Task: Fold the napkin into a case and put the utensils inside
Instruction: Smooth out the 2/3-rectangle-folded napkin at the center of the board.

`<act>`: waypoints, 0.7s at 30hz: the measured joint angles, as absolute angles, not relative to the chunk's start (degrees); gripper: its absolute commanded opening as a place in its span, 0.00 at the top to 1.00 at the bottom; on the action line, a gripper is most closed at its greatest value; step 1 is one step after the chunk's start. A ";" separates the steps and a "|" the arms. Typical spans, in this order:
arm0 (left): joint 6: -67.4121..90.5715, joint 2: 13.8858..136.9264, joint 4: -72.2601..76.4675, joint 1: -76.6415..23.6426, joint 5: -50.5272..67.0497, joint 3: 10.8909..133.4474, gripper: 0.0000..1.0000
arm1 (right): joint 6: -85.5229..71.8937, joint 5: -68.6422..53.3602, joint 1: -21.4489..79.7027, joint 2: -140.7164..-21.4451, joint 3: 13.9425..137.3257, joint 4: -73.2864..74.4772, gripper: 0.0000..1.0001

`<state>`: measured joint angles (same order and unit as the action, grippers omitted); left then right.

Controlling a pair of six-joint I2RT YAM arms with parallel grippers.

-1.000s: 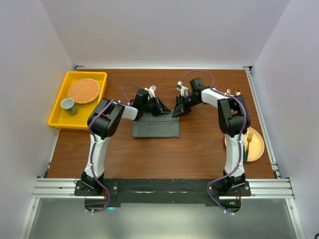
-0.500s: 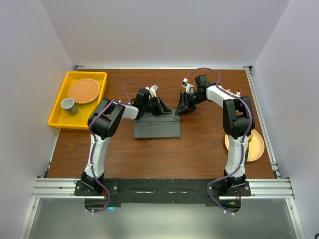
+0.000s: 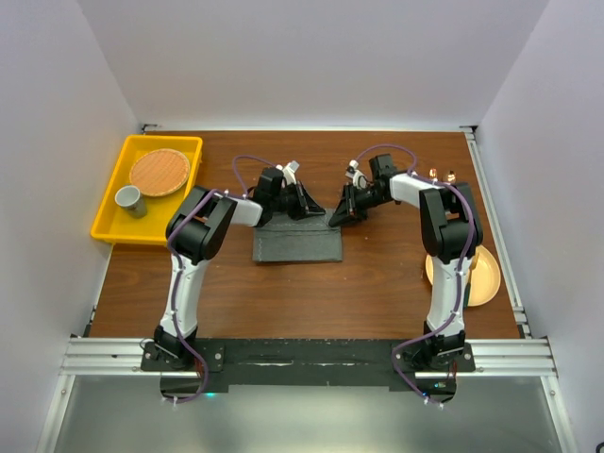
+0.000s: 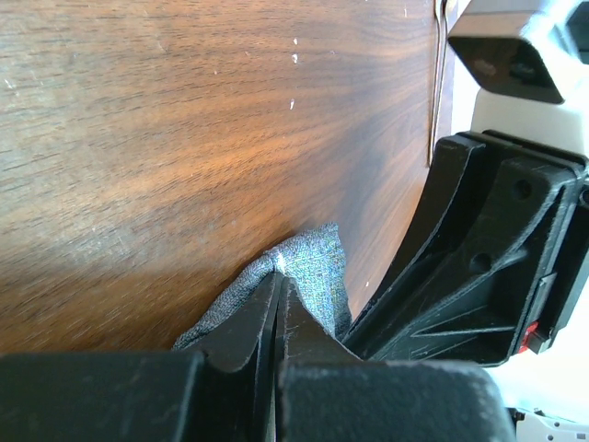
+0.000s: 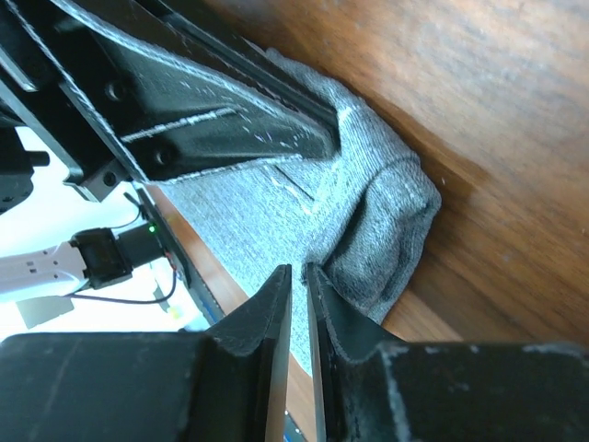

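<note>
The dark grey napkin (image 3: 297, 244) lies folded into a rectangle at the table's middle. My left gripper (image 3: 308, 209) is low at its back edge, jaws shut on a pinched-up corner of the cloth (image 4: 313, 265). My right gripper (image 3: 337, 218) faces it at the back right corner. Its jaws (image 5: 296, 269) stand nearly together, tips empty just beside the bunched fold of the napkin (image 5: 391, 226). Two copper-coloured utensil tips (image 3: 433, 174) show behind the right arm; the remainder of the utensils is hidden.
A yellow-orange plate (image 3: 486, 274) sits at the right, half behind the right arm. At the back left a yellow tray (image 3: 107, 217) holds a round woven mat (image 3: 160, 172) and a grey cup (image 3: 128, 199). The two grippers are almost touching.
My right gripper opened briefly, rose a little at the napkin's back right corner and closed again. The left gripper has stayed shut on the cloth.
</note>
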<state>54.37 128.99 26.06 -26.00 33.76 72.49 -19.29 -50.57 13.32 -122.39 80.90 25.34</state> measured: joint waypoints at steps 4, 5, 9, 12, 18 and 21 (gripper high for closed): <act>54.19 128.99 26.04 -25.93 33.78 72.49 1.00 | -17.37 -50.43 12.93 -122.39 80.79 28.05 0.87; 54.17 128.99 26.04 -25.93 33.78 72.49 1.00 | -16.73 -50.39 12.60 -122.39 80.90 29.21 0.87; 53.78 128.99 26.02 -25.91 33.80 72.49 1.00 | -13.10 -49.19 10.87 -122.30 82.19 35.33 0.82; 53.71 128.99 26.02 -25.89 33.82 72.49 1.00 | -11.51 -49.15 9.37 -121.60 83.33 37.78 0.74; 53.15 128.99 26.04 -25.91 33.85 72.49 1.00 | -17.28 -53.54 9.76 -117.62 83.55 31.46 0.55; 52.84 128.99 26.04 -25.89 33.87 72.49 1.00 | -21.82 -55.55 12.08 -117.05 83.53 25.71 0.55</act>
<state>52.84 128.99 26.04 -25.89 33.87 72.49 -21.82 -55.55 12.08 -117.05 83.53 25.71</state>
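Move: The napkin's rumpled far-right corner is right at the right fingertips, about 2 cm ahead, 1 cm left and 1 cm below. The left gripper's shut tips sit on the far edge about 2 cm ahead and 2 cm left of the right hand. The napkin's middle is roughly 8 cm left and 2 cm back from the right hand. From the left hand the corner lies level and about 2 cm right. Right fingertips sweep some 3.5 cm right over the corner, then rise 6 cm leftward, opening; left keeps pressing. ##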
